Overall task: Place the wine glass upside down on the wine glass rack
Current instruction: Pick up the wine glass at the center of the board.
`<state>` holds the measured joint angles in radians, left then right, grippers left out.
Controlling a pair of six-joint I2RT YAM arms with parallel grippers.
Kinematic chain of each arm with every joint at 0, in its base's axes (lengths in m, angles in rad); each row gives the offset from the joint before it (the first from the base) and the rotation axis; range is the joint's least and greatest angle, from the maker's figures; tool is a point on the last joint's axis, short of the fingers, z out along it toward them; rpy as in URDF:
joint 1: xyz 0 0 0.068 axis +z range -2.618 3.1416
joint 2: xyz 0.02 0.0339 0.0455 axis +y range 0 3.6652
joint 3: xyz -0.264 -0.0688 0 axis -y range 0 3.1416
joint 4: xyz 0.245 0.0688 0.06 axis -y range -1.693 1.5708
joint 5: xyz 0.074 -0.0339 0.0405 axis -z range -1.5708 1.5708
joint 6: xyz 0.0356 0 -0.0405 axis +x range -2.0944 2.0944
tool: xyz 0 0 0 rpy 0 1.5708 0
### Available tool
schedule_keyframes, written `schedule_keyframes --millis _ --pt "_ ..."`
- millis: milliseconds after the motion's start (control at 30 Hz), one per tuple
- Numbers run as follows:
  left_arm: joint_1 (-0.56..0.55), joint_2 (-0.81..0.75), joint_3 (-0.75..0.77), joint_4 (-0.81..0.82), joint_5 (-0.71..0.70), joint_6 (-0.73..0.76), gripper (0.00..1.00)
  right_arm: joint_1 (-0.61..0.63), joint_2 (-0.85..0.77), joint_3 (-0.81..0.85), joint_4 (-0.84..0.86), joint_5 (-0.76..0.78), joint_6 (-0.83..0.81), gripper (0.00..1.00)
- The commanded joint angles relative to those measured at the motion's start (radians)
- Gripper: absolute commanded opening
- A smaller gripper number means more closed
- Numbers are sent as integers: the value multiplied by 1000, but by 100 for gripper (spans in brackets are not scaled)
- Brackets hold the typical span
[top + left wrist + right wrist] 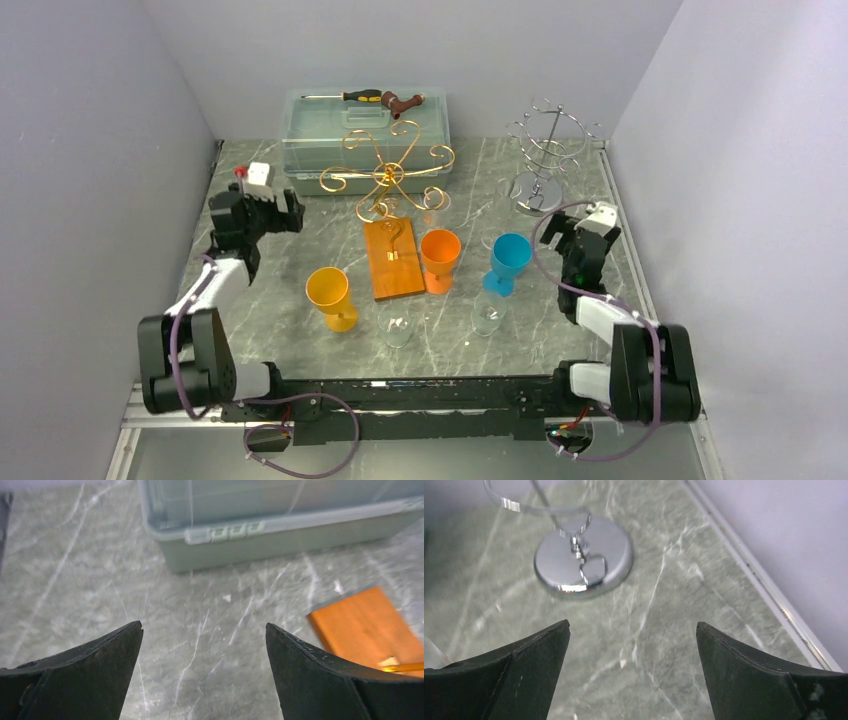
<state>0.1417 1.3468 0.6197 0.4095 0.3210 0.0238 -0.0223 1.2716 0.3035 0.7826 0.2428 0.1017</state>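
Several wine glasses stand upright mid-table: yellow (330,293), orange (440,255), blue (510,257), and two clear ones (397,326) (488,314). A gold wire rack (390,178) rises from an orange wooden base (394,258) (365,625) behind them. A silver wire rack (548,145) stands at the back right, and its round chrome foot (583,557) lies just ahead of my right gripper (553,228) (633,626). That gripper is open and holds nothing. My left gripper (292,212) (204,627) is open too, over bare marble left of the wooden base.
A translucent lidded plastic box (365,135) (280,525) sits at the back with a screwdriver (365,97) on its lid. Grey walls close in on both sides. A metal rail (769,595) runs along the table's right edge.
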Motion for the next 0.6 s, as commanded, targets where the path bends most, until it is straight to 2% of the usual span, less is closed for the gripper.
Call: schedule_keyframes --millis 0,67,200,367,433,567 --pt "4 -117 199 -451 104 28 99 2 -167 151 -372 169 208 100" --pt "4 -138 282 -596 119 30 99 2 -203 240 -560 144 240 100" --pt "6 -166 409 -815 135 7 99 3 -265 353 -809 61 470 100" --pt "6 -154 563 -1035 211 4 99 5 -416 359 -820 -163 422 100" --pt "5 -138 634 -1123 231 20 99 16 -436 420 -927 -145 401 100" --pt "5 -118 720 -1254 244 51 99 136 -454 547 -1142 -28 359 100"
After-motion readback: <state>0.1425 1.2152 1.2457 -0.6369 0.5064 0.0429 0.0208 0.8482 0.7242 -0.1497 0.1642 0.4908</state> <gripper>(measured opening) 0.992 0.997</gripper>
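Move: The orange wine glass stands about 33 cm to the left hand's right and 10 cm back, its middle some 5 cm lower; the wooden board is 23 cm right, 3 cm back, 13 cm below. For the right hand the orange glass lies 32 cm left, 6 cm back, slightly lower; the blue glass is 18 cm left, 6 cm back, and the silver rack's foot 20 cm ahead, 5 cm left, 10 cm below. Touching nothing, both hands head mainly upward, about 12 cm each, fingers staying wide open. The left rises first, then draws back and right as well, tipping down and turning clockwise. The right climbs, then shifts left and a little back over the glasses' side of the table, rolling some 20 degrees with its left side up. ##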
